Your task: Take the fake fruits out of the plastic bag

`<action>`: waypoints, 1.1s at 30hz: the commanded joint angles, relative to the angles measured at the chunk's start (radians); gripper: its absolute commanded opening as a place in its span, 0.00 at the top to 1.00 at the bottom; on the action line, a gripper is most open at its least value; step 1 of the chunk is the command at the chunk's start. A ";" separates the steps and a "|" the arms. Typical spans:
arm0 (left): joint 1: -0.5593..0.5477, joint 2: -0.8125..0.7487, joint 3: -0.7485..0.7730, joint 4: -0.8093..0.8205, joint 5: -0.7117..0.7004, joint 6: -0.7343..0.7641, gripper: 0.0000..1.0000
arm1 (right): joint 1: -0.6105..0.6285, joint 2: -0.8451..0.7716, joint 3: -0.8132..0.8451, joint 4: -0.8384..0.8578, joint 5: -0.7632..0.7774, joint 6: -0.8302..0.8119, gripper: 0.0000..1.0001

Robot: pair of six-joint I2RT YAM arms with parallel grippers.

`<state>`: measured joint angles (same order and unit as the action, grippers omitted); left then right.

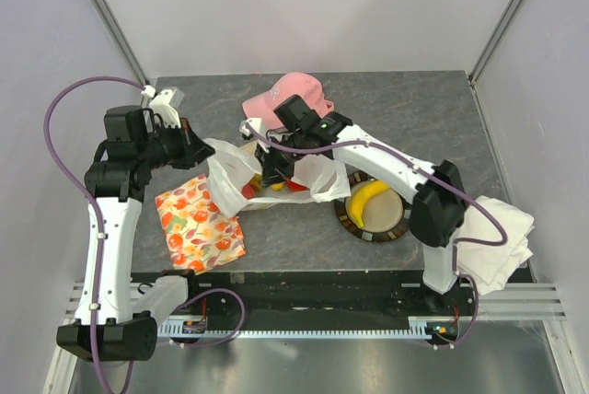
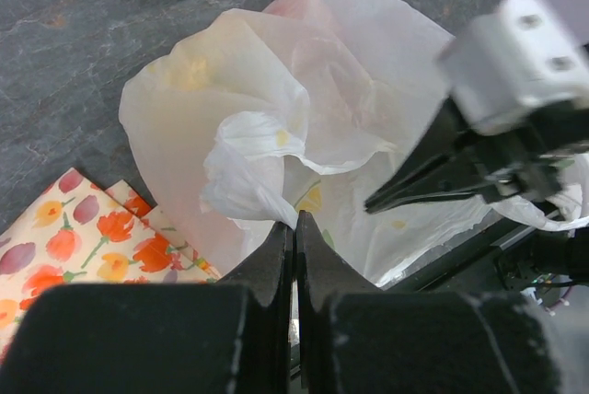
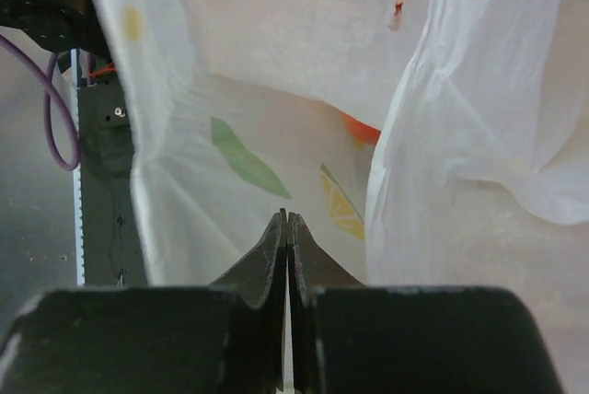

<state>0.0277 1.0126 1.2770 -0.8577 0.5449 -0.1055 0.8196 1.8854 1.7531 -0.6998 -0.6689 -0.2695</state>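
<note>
The white plastic bag (image 1: 228,171) lies crumpled at the table's middle, its mouth towards the front. Red and yellow fake fruits (image 1: 251,190) show in its mouth. A yellow banana (image 1: 366,199) lies in a round bowl (image 1: 398,225) to the right. My left gripper (image 1: 208,149) is shut on a fold of the bag (image 2: 248,182) at the bag's left side. My right gripper (image 1: 274,173) is shut, its tips (image 3: 287,219) against the bag's printed inner wall (image 3: 276,99), with nothing seen between them. An orange-red fruit (image 3: 363,129) shows through the plastic.
A pink cap (image 1: 290,95) lies just behind the bag. An orange-flowered cloth (image 1: 198,224) lies at the front left, partly under the bag. A folded white cloth (image 1: 497,228) sits at the right edge. The right arm reaches over the bowl.
</note>
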 commanded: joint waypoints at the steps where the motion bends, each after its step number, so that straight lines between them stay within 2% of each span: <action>1: 0.018 0.001 0.053 0.042 0.032 -0.053 0.98 | -0.004 0.125 0.089 -0.098 -0.045 -0.088 0.96; 3: 0.029 -0.002 0.082 0.040 0.018 -0.030 0.98 | -0.004 0.161 0.105 -0.048 0.067 -0.058 0.96; 4: 0.044 -0.003 0.093 0.034 0.006 -0.020 0.98 | -0.008 0.167 0.112 -0.017 0.189 -0.045 0.96; 6: 0.048 -0.019 0.104 0.011 0.015 0.024 0.98 | -0.022 0.170 0.118 0.087 0.283 -0.010 0.96; 11: 0.048 -0.048 0.018 -0.007 0.089 0.046 0.99 | -0.088 0.216 0.212 0.198 0.400 -0.019 0.96; 17: 0.048 -0.017 -0.025 0.014 0.144 0.064 0.98 | -0.100 0.296 0.264 0.203 0.347 -0.132 0.86; 22: 0.049 0.009 -0.041 0.042 0.127 0.079 0.99 | -0.100 0.323 0.276 0.203 0.275 -0.198 0.83; 29: 0.048 0.053 -0.041 0.075 0.124 0.083 0.98 | -0.096 0.310 0.275 0.181 0.193 -0.231 0.79; 33: 0.048 0.058 -0.036 0.088 0.054 0.072 0.98 | -0.085 0.241 0.246 0.148 0.143 -0.264 0.77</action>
<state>0.0727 1.0698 1.2350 -0.8238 0.6357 -0.0582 0.7223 2.2185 1.9926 -0.5282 -0.4374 -0.4770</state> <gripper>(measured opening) 0.032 0.218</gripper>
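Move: The right hand, shut and over the near side of the bag, has the long yellow fruit about 11 cm ahead, 4 cm left and 11 cm below. A red fruit lies some 5 cm ahead and 7 cm left, another 7 cm ahead and 7 cm right, and a mango-like fruit 6 cm ahead, 2 cm right, all about 12 cm lower. From the left hand, the long yellow fruit is roughly 8 cm ahead, 12 cm right and 20 cm down. The left fingers keep their pinch on the bag's handle corner, lifting it a little and then easing down about 4 cm. The right hand dips about 8 cm, sweeps some 17 cm forward through the bag's mouth while rising slightly, then settles down and a little back towards the long yellow fruit; its wrist rolls about 20 degrees and the shut fingers part slightly. Fruit contact can't be made out. ##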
